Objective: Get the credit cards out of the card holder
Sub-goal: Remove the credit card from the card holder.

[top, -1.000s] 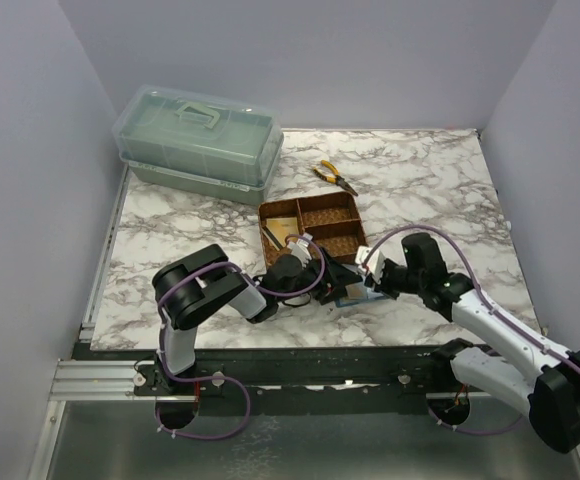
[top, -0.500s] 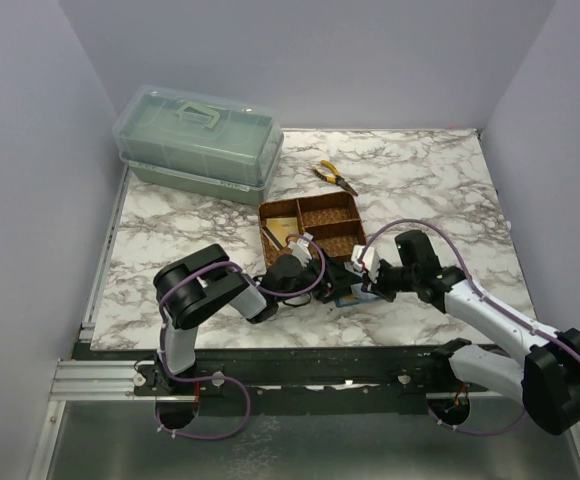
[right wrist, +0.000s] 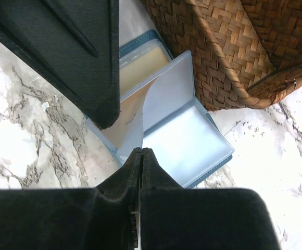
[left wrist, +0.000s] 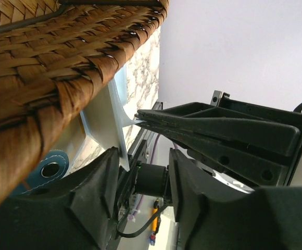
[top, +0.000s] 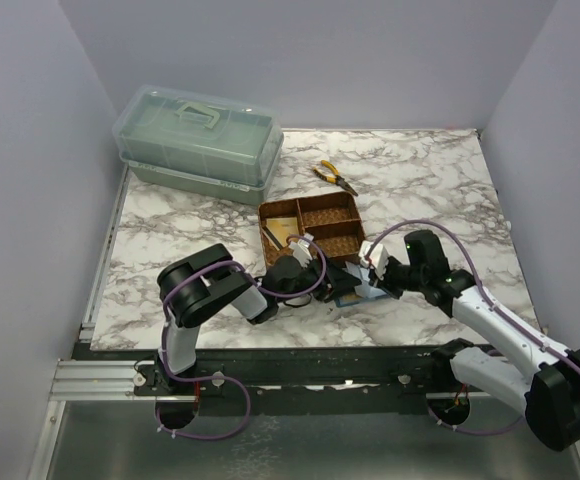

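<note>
The teal-blue card holder lies open on the marble, right against the woven tray. One of its clear sleeves is lifted and curved. My right gripper is shut on that sleeve's edge. A yellowish credit card shows inside the pocket beneath. In the left wrist view the pale sleeve stands upright, pinched by the right gripper's fingers. My left gripper is open with nothing between its fingers, the sleeve's edge beside one finger. From above, both grippers meet over the card holder.
The brown woven tray sits just behind the card holder and holds small items. Yellow-handled pliers lie farther back. A lidded green plastic box stands at the back left. Walls close in both sides.
My right gripper closed onto the sleeve's edge and drew slightly to the right. The left gripper's fingers have come closer together.
</note>
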`<state>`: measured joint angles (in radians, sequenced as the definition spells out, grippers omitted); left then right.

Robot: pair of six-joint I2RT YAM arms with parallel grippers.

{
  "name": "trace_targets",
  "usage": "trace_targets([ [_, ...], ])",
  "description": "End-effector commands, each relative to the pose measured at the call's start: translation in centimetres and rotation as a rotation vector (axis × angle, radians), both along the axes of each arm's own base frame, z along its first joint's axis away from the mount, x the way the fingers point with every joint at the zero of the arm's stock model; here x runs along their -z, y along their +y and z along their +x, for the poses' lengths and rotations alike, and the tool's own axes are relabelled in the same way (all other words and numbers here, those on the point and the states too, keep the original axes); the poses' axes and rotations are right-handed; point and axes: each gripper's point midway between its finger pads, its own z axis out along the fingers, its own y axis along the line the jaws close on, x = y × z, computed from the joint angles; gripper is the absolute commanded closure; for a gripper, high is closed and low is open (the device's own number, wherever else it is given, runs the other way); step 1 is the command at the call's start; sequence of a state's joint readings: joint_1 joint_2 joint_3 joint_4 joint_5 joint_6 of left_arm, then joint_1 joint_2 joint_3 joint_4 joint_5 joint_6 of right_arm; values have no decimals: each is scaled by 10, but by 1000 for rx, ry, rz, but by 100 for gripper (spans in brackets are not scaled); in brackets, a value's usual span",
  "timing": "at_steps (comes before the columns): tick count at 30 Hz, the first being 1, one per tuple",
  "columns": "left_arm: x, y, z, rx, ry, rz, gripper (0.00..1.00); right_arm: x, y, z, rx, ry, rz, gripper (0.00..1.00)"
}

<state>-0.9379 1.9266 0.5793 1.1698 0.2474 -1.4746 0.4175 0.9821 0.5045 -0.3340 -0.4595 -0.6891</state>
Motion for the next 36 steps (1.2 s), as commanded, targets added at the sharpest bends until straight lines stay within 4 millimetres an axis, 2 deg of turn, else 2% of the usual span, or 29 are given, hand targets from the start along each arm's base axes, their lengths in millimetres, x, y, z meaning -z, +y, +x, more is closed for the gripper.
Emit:
trace_targets([
  [1, 8, -2, -5, 37, 8, 0, 55, 3, -12, 1, 38, 0, -52, 100],
  [7, 14, -6, -5, 55, 23, 6, 66, 8, -22, -2, 61, 15, -99, 100],
  [12, 25, -7, -5, 57, 51, 29, 74, 2, -19, -9, 42, 13, -73, 100],
  [21, 45, 0, -8, 45, 91, 103, 69, 4, -22, -8, 54, 18, -88, 100],
  [28, 55, 3, -10, 46, 103, 146, 70, 8, -34, -3, 116, 15, -142, 100],
  [36, 60, 2, -10, 55, 105, 167, 71, 17, -46, -7, 147, 73, -215, 100],
])
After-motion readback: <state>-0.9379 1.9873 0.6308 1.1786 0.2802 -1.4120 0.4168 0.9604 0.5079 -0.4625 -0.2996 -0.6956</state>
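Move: The upright card sleeve's near edge is already between my open left fingers, about 1 cm to the right of the left hand and 1 cm below. The basket's middle is some 14 cm ahead of this hand and 10 cm to its left. My right hand, shut on the clear leaf, has the card holder's right half about 3 cm ahead, 1 cm right and 4 cm below, and the upright sleeve some 4 cm to its left. Keeping the clear leaf's edge pinched, I draw my right hand about 3.5 cm to the right, away from the upright sleeve, pausing midway; it ends 1.5 cm lower and tilted some 10 degrees. My left hand follows about 1 cm right and narrows its fingers around the upright sleeve without shutting, then sinks about 1 cm. ##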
